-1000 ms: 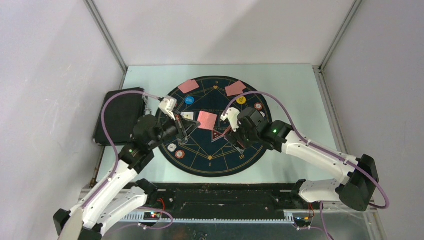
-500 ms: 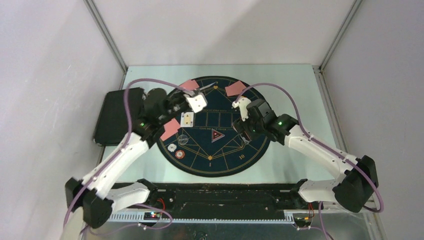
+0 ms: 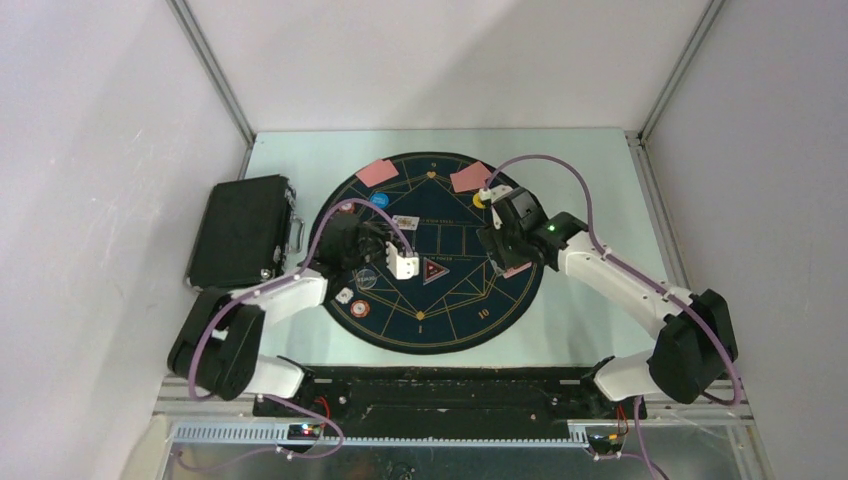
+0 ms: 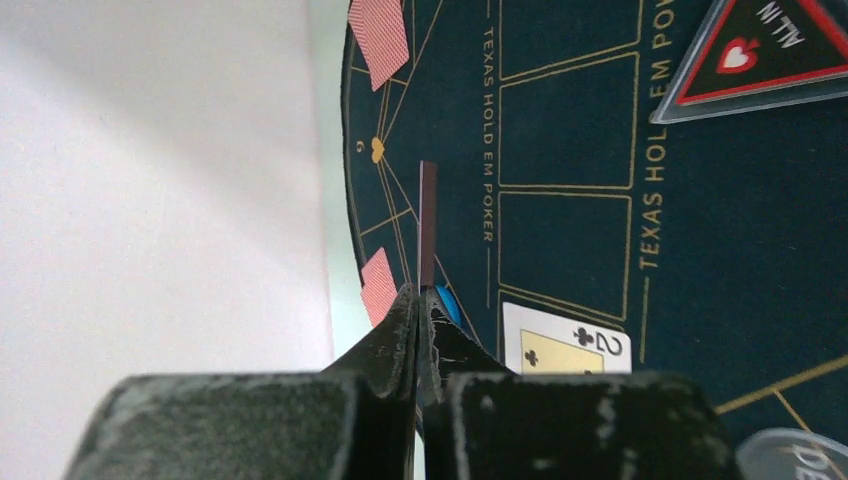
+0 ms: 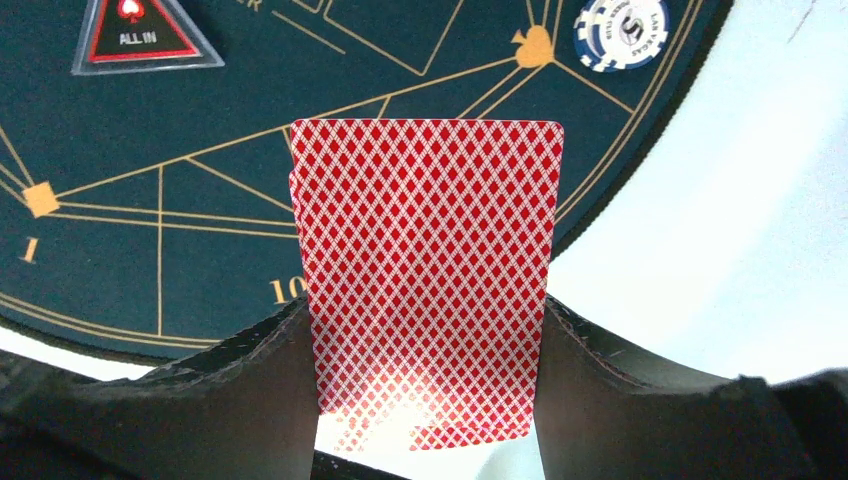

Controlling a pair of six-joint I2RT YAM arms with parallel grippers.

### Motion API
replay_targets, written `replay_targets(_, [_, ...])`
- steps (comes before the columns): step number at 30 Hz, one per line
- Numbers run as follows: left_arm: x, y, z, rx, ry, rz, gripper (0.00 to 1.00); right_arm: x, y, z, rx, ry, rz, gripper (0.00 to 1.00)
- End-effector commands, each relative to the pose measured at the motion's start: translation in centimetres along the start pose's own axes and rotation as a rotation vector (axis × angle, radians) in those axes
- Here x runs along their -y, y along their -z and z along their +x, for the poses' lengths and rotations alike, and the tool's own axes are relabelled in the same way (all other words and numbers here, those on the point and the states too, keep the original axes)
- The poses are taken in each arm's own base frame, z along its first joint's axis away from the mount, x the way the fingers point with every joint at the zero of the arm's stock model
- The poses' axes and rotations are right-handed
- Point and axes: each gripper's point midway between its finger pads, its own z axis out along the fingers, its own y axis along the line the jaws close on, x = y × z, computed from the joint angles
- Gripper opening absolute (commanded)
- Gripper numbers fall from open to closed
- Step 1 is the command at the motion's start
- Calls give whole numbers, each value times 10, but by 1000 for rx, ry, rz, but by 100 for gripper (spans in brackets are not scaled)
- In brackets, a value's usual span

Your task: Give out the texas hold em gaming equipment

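My left gripper (image 4: 420,292) is shut on a playing card (image 4: 428,222) that I see edge-on; in the top view this gripper (image 3: 378,240) hangs over the mat's left half. A face-up two of clubs (image 4: 565,342) lies on the mat (image 3: 440,310) beside it. My right gripper (image 5: 428,340) holds pink-backed playing cards (image 5: 430,250), gripped by their side edges, over the mat's right edge (image 3: 508,258). The red triangular token (image 3: 434,271) sits mid-mat. Two pink-backed cards (image 3: 377,171) (image 3: 470,177) lie at the back. A blue chip (image 3: 379,199) and a yellow chip (image 3: 482,200) lie near them.
A black case (image 3: 245,230) lies left of the mat. A few chips (image 3: 344,295) sit at the mat's front left, and a striped chip (image 5: 620,30) lies near its right rim. Grey walls close the table on three sides.
My left arm has swung from the mat's back left to its middle left, still gripping a card. A face-up card still lies on the mat. My right gripper shifted right and back with its cards.
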Motion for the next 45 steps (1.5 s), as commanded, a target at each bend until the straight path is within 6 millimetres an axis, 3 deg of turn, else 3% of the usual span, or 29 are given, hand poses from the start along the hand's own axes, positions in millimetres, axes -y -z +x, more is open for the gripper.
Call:
replay_targets(1, [-12, -19, 2, 47, -161, -85, 0, 12, 8, -29, 63, -40, 64, 0])
replay_targets(9, [21, -38, 27, -15, -201, -9, 0, 12, 4, -37, 54, -32, 67, 0])
replay_targets(10, [33, -38, 30, -24, -194, 43, 0, 12, 2, -37, 48, -31, 67, 0])
replay_targets(11, [31, -38, 32, -36, -197, 56, 0, 12, 2, -38, 48, -31, 68, 0])
replay_targets(12, [45, -36, 35, -45, -186, 119, 0, 12, 0, -37, 42, -31, 69, 0])
replay_targets(13, [42, -36, 36, -53, -186, 127, 0, 12, -2, -37, 38, -30, 69, 0])
replay_targets(16, [61, -31, 40, -71, -160, 226, 0, 12, -5, -38, 32, -28, 70, 0])
replay_targets(25, [68, -32, 40, -70, -134, 295, 2, 9, -6, -39, 22, -28, 61, 0])
replay_targets(28, [68, -32, 40, -68, -118, 306, 20, 9, -6, -38, 18, -27, 60, 0])
replay_targets(38, [66, -27, 41, -97, -89, 356, 50, 10, -4, -37, 17, -21, 71, 0])
replay_targets(42, [54, -19, 28, -73, -18, 342, 78, 10, -4, -37, 15, -13, 72, 0])
replay_targets(43, [51, -14, 22, -60, 14, 343, 90, 10, -4, -38, 20, -11, 70, 0])
replay_targets(45, [39, -8, 11, -39, 59, 326, 99, 9, -4, -40, 26, -7, 65, 0])
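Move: The left hand, gripping the jack of spades flat, has its card slot about 12 cm below, some 2 cm ahead and 3 cm to the right. On the mat, the two of clubs lies 1 cm ahead and 3 cm left of this hand, the all-in marker 6 cm back and 11 cm right. From the right hand, holding the card stack, the slot is roughly 23 cm left, 9 cm ahead and 12 cm below. The left hand sinks about 9 cm, tipping some 20 degrees downward, and opens to release the jack of spades. ##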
